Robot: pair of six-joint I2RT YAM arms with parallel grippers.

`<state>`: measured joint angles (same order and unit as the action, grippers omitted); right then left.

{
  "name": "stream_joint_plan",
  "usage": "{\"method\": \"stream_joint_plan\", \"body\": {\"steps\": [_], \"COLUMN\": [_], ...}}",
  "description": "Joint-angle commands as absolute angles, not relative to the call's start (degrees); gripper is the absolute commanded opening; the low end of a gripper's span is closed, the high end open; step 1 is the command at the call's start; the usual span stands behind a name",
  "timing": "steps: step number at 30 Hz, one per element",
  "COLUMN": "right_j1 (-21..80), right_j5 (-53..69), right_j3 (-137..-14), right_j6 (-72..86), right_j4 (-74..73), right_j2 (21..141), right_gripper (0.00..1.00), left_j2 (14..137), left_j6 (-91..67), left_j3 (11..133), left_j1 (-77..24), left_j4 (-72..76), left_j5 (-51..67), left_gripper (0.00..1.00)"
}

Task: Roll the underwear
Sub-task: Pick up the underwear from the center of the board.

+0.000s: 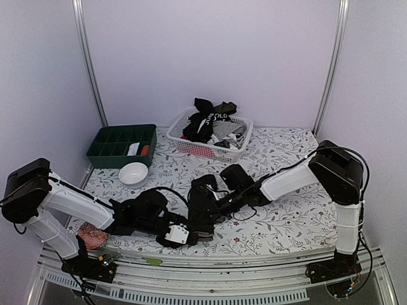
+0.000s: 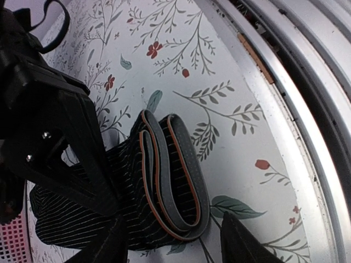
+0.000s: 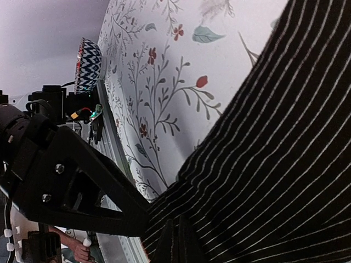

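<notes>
Black pinstriped underwear (image 1: 202,219) lies near the table's front edge between my two grippers. Its grey waistband (image 2: 175,170), edged in orange, is folded over into a flattened loop. My left gripper (image 2: 173,249) stands open astride the end of that waistband, one finger (image 2: 107,246) over the striped cloth and the other finger (image 2: 244,246) over the bare tablecloth. My right gripper (image 3: 178,241) is shut, pinching a fold of the striped cloth (image 3: 274,153) from the far side. More underwear (image 1: 210,117), black, white and grey, is heaped in the white lattice basket (image 1: 236,147) at the back.
A green divided tray (image 1: 121,145) and a white bowl (image 1: 133,173) stand at the back left. A red patterned bowl stands at the front left by the metal table rail (image 2: 307,109). The right arm's body (image 2: 55,137) looms close beside the left gripper.
</notes>
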<state>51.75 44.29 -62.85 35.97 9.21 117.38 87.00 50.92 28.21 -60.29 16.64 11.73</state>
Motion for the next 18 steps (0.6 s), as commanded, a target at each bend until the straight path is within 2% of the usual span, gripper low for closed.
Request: {"method": "stream_joint_plan", "body": {"steps": [1,9,13,18], "right_j1": [51.94,51.83,51.75,51.34], "right_j5": [45.27,45.18,45.15,44.58], "right_j3": [-63.59,-61.87,-60.66,-57.60], "right_j6": [35.36,34.06,34.73,36.00], "right_j4": [8.79,8.94,9.76,12.25], "right_j2": [120.27,124.26,124.27,121.42], "right_gripper": [0.00,0.00,0.00,0.00], "left_j2": [90.42,96.21,95.57,93.69], "left_j6": [54.84,59.09,57.31,52.50], "left_j3": [27.75,27.61,27.83,30.11], "left_j1": [-61.89,-64.17,-64.28,-63.65], "left_j4": [21.42,26.50,26.17,18.53], "left_j5": [7.80,2.24,2.00,5.52], "left_gripper": [0.58,0.49,0.34,0.13]}}
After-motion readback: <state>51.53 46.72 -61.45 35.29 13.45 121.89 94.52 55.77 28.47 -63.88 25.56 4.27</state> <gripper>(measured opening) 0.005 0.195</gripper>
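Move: The near, waistband end of the folded underwear lies about 3 cm right of the half-open left hand, roughly 1 cm ahead and 2 cm below; the white bowl is some 23 cm ahead and 20 cm left of that hand. From the right hand, already shut, the underwear's middle is about 2 cm ahead, 3 cm left and 3 cm down, its waistband end 7 cm back and 3 cm left. Left fingers pinch the waistband end, easing 2 cm down and right; shut right fingertips sink 3 cm onto underwear. ##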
